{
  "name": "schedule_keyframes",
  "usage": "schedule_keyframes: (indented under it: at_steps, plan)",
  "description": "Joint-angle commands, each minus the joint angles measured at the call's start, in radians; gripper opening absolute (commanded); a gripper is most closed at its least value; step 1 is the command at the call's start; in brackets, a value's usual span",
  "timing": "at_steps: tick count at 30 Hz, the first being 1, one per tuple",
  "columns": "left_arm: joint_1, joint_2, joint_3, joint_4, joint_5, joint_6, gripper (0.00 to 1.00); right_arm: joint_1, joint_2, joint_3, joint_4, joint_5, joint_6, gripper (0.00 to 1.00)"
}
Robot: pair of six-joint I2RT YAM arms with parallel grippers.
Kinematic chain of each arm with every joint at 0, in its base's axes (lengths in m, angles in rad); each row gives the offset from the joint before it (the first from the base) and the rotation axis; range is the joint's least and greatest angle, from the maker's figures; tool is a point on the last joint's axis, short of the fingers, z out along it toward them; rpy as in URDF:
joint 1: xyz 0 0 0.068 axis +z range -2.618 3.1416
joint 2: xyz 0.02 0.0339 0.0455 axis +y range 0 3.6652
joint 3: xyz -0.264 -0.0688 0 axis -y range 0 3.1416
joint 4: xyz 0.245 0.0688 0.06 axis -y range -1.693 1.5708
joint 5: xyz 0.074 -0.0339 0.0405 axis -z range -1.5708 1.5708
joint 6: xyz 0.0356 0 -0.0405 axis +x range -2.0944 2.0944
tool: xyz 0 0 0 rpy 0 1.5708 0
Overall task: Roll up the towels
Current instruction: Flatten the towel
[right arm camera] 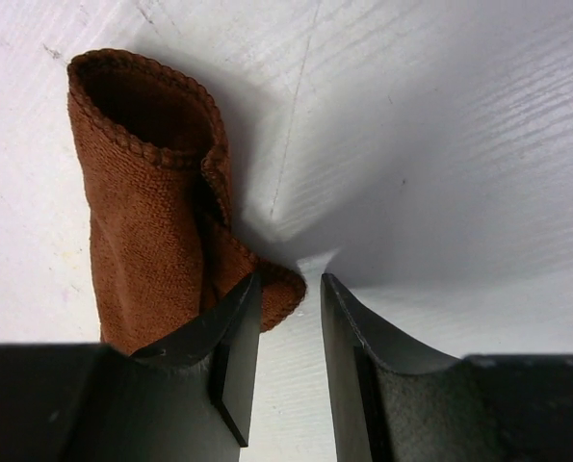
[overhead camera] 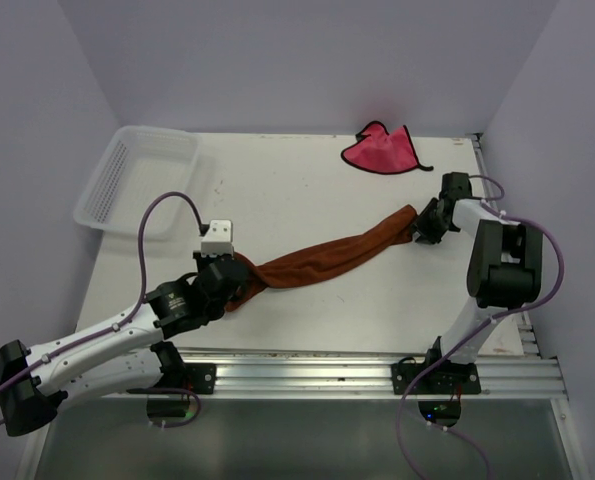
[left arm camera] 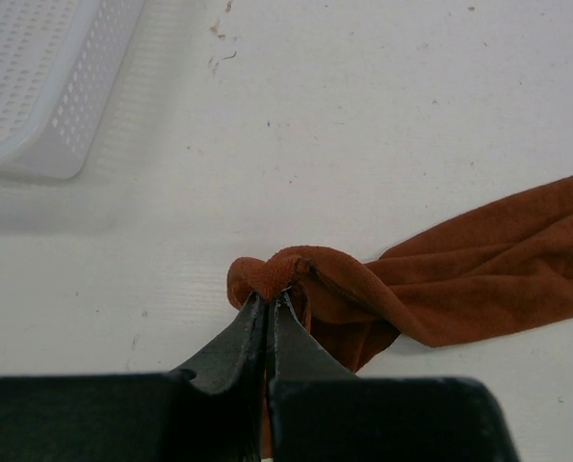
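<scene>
A rust-brown towel [overhead camera: 327, 257] lies twisted into a long band across the table, running from lower left to upper right. My left gripper [overhead camera: 235, 282] is shut on its bunched left end; in the left wrist view the fingertips [left arm camera: 272, 294] pinch a fold of the brown towel [left arm camera: 479, 260]. My right gripper [overhead camera: 424, 228] is at the band's right end with its jaws apart. In the right wrist view the brown towel [right arm camera: 151, 212] lies beside the left finger, one corner poking into the gap of the right gripper [right arm camera: 291, 289], unclamped. A pink-red towel [overhead camera: 379, 150] lies crumpled at the back.
A white mesh basket [overhead camera: 137, 175] [left arm camera: 36, 87] sits at the table's back left corner, overhanging the edge. Walls close in on three sides. A metal rail [overhead camera: 357, 375] with both arm bases runs along the near edge.
</scene>
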Motion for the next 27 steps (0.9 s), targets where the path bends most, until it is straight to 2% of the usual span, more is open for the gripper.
schedule_keyframes:
  at_steps: [1,4,9,12,13,16,23,27]
  plan:
    - [0.006,-0.012,0.000,0.054,0.002,0.020,0.00,0.013,0.037,-0.004,0.038,-0.015,0.004,0.36]
    - [0.006,-0.014,0.000,0.054,0.005,0.022,0.00,0.030,0.052,0.009,0.021,0.001,-0.005,0.35]
    - [0.008,-0.025,-0.001,0.062,0.020,0.022,0.00,0.071,0.082,0.014,-0.057,0.128,-0.062,0.31]
    - [0.014,-0.025,0.009,0.065,0.031,0.038,0.00,0.071,0.082,-0.012,-0.051,0.137,-0.059,0.18]
    - [0.015,-0.025,0.014,0.062,0.034,0.043,0.00,0.071,0.082,-0.017,-0.053,0.134,-0.057,0.09]
    - [0.018,-0.028,0.045,0.048,0.029,0.052,0.00,0.071,0.051,-0.027,-0.056,0.114,-0.051,0.00]
    - [0.040,-0.062,0.098,0.049,0.046,0.132,0.00,0.067,-0.145,0.084,-0.218,0.110,-0.083,0.00]
    - [0.118,-0.068,0.146,0.054,0.127,0.218,0.00,0.050,-0.277,0.180,-0.304,0.110,-0.080,0.00]
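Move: My partly open right fingers straddle the near right corner of the brown towel, about 1 cm ahead, 1 cm left and 1 cm below. Its far right corner stands roughly 6 cm ahead and 4 cm left, and the pink towel lies some 22 cm ahead, 10 cm left. From my left hand, still holding the other end, the near right corner is about 16 cm ahead, 47 cm right, 16 below; the white basket is some 28 ahead, 24 left, 12 below. I ease my right hand about 1.5 cm forward and left, low over the table, and pinch the brown towel's near right corner shut between my fingertips. Then I draw it back about 3 cm and lift it some 5 cm, as my left hand, keeping its grip on the other end, rises about 4 cm. ##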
